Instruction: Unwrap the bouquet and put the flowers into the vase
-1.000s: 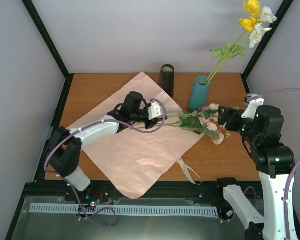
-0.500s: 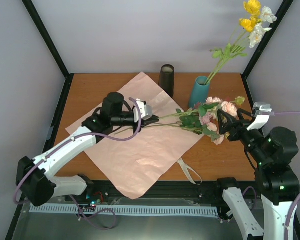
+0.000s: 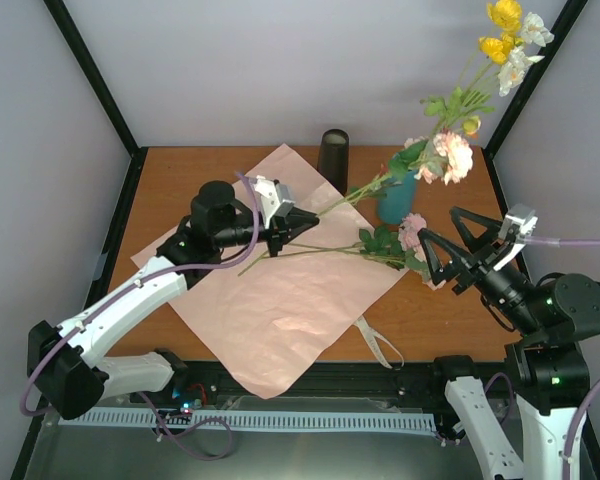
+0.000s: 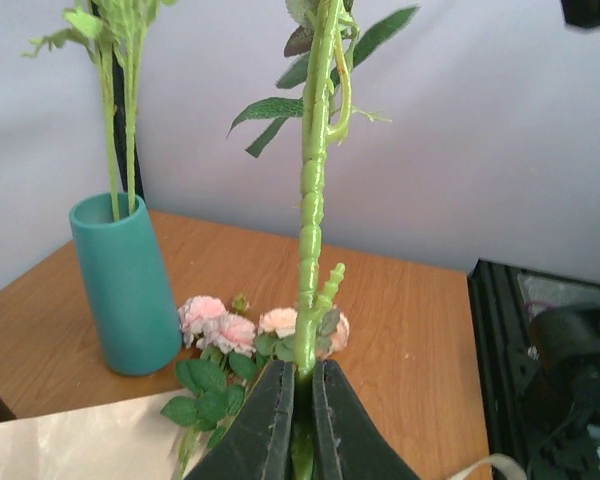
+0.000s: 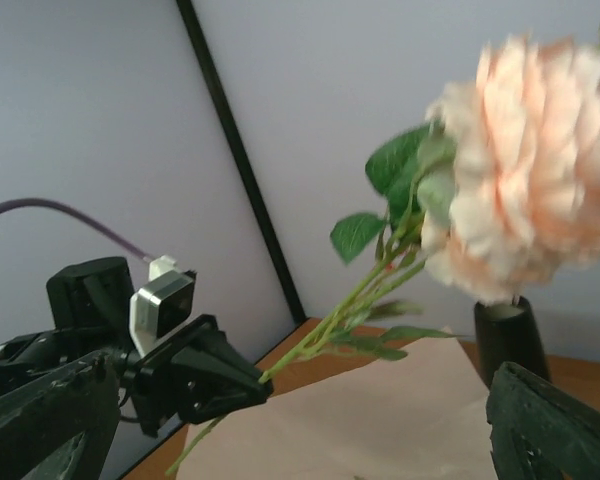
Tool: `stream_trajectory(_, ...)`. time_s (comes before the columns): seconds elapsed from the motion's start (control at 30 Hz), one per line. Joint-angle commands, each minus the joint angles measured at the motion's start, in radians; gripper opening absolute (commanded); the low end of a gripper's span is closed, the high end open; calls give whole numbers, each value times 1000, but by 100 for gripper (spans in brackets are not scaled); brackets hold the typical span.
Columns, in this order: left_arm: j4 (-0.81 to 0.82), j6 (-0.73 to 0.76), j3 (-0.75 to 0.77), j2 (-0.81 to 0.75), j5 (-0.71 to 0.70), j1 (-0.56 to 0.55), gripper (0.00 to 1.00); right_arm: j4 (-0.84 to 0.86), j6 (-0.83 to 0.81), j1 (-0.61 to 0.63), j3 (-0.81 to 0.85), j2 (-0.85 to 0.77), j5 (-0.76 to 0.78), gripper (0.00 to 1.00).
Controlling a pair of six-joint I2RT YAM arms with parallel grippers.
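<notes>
My left gripper (image 3: pixel 298 218) is shut on the lower stem (image 4: pixel 311 210) of a peach-pink rose and holds it off the table. Its head (image 3: pixel 450 155) hangs beside the top of the teal vase (image 3: pixel 393 197). Yellow and white flowers (image 3: pixel 510 30) stand in the vase (image 4: pixel 127 285). The other pink flowers (image 3: pixel 405 240) lie on the table by the corner of the pink paper (image 3: pixel 280 290). Wide open and holding nothing, my right gripper (image 3: pixel 437 222) sits just right of them. In the right wrist view, the rose head (image 5: pixel 530 190) is close above the fingers (image 5: pixel 50 420).
A dark cylinder (image 3: pixel 333 158) stands at the back, left of the vase. The beige ribbon (image 3: pixel 380 345) lies loose near the front edge, right of the paper. Black frame posts and grey walls close in the table.
My left gripper rose and swung the rose stem up, carrying its head from the table pile to the vase top. My right gripper opened wider and moved up.
</notes>
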Motion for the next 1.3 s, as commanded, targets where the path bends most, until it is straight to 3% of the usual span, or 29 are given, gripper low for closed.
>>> stream_trajectory(0.0,132,-140,76,-12,-13,-10,3,71,13,4,-15,43,-110,97)
stream_trajectory(0.23,227,-257,135,23,18,-10,2,160,70,4,8,159,-123,88)
stream_trajectory(0.57,273,-311,259,120,68,-10,1,285,109,33,97,348,-130,74)
stream_trajectory(0.87,318,-353,323,193,102,-10,1,281,-12,299,238,530,17,65)
stream_trajectory(1.03,307,-332,328,192,96,-11,1,286,-36,375,303,628,92,52)
stream_trajectory(1.27,298,-310,321,194,102,-10,1,327,-35,406,322,672,121,23)
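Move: The left hand already grips the peony stem. The teal vase stands about 18 cm ahead of it, 19 to its right and 24 below; the black vase is 24 ahead, 4 right and equally low. The right hand, empty, is bound for that held stem just above the left fingers, some 11 cm ahead, 15 left and 9 below. The stem's bloom hangs 11 ahead of the right hand, 1 left and 3 higher. Forward first, then leftward as well, the right hand swings about 13 cm each way to the stem just above the left fingers, turning counter-clockwise and closing from wide open to roughly a third around it, not yet shut. Meanwhile the left hand keeps its pinch, lifts the stem some 11 cm, drifts slightly right and tilts its fingertips up. ##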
